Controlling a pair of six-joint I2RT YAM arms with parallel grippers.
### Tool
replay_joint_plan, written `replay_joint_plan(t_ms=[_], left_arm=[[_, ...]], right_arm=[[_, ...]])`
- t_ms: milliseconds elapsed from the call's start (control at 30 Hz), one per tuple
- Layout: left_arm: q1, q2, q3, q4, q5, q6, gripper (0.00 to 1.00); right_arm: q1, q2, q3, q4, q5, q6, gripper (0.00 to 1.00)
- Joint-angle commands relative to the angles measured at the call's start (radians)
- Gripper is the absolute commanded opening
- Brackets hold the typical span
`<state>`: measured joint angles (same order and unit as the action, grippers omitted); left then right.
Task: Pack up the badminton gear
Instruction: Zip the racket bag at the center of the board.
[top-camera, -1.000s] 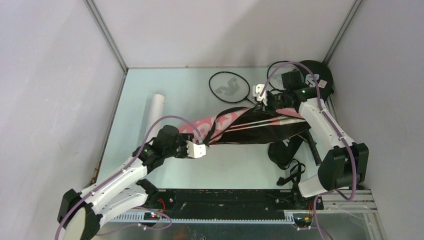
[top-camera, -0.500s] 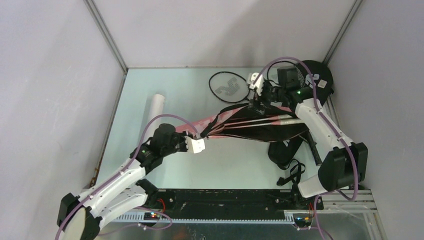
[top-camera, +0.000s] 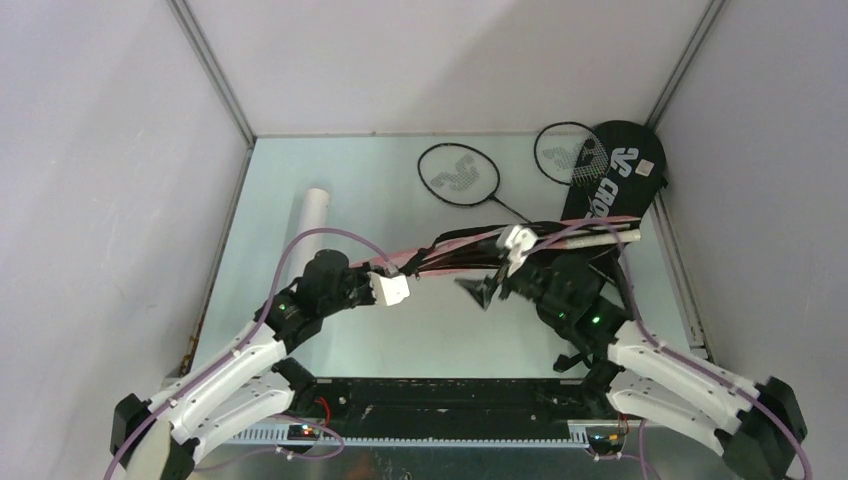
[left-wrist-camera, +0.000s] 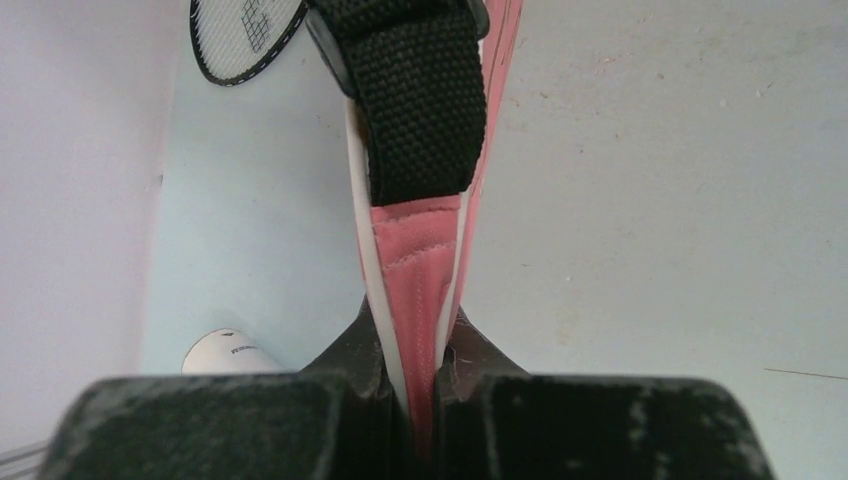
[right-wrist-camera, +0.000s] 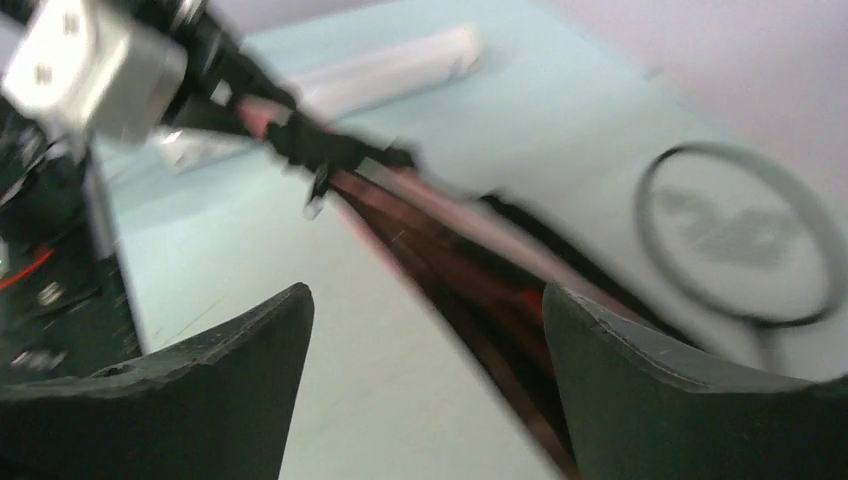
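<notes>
The pink bag (top-camera: 470, 248) hangs stretched across the middle of the table, black strap (left-wrist-camera: 415, 100) on top. My left gripper (top-camera: 392, 288) is shut on its left end, and the pink seam (left-wrist-camera: 420, 280) is pinched between the jaws. Pale racket handles (top-camera: 605, 236) stick out of the bag's right end. My right gripper (top-camera: 487, 285) stands open just in front of the bag, nothing between its fingers (right-wrist-camera: 250, 350). Two black rackets (top-camera: 458, 175) (top-camera: 568, 152) lie at the back. The black bag (top-camera: 618, 172) lies at the back right. The white tube (top-camera: 312, 212) lies at the left.
Grey walls close the table on three sides. A black strap (top-camera: 577, 358) lies near the right arm's base, partly hidden under the arm. The black rail (top-camera: 440, 395) with the arm bases runs along the near edge.
My left gripper has shut on the pink bag's left end. My right gripper has opened, let go of the bag's back edge and swung back toward the near side. The bag has flattened.
</notes>
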<state>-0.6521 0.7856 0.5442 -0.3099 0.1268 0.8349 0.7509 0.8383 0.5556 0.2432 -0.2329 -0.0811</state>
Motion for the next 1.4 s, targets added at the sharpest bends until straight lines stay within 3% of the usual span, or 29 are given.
replay_joint_plan(t_ms=[0,267,467,633,800,1133,1367], left_arm=[[-0.017,-0.028,0.014,0.052,0.073,-0.108,0.0],[-0.046,-0.022,-0.002,0.064,0.071,-0.095,0.0],[-0.062,-0.009,-0.01,0.089,0.055,-0.092,0.0],[-0.072,-0.003,-0.012,0.096,0.059,-0.106,0.0],[-0.076,-0.014,-0.017,0.096,0.058,-0.113,0.0],[-0.076,-0.022,-0.025,0.09,0.078,-0.107,0.0],[-0.077,-0.028,-0.029,0.085,0.09,-0.098,0.0]], right_arm=[[0.113,0.048,-0.118,0.318,0.09,0.223,0.84],[0.139,0.299,-0.153,0.587,0.066,0.785,0.83],[0.168,0.469,-0.164,0.841,0.095,0.979,0.79],[0.221,0.574,-0.149,0.922,0.148,1.006,0.72],[0.222,0.601,-0.14,0.911,0.141,0.977,0.56],[0.238,0.505,-0.134,0.752,0.26,0.916,0.6],[0.238,0.527,-0.103,0.753,0.272,0.96,0.52]])
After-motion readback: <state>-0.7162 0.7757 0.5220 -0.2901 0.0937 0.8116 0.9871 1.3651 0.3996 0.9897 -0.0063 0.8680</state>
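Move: The zipper pull hangs at the pinched end of the pink racket bag, about 12 cm to the right hand's left, level with it fore and aft and some 6 cm lower. The bag's middle lies roughly 9 cm ahead of that hand, 10 cm right and 10 cm below; the black racket's head is about 24 cm ahead, 4 cm left and 22 cm below. From the left hand, which already pinches the bag's end, the pull is some 4 cm right, 1 cm ahead and 2 cm above. Right hand drops, swings about 10 cm left towards the zipper pull, rolling, fingers half closing; left keeps pinching. ##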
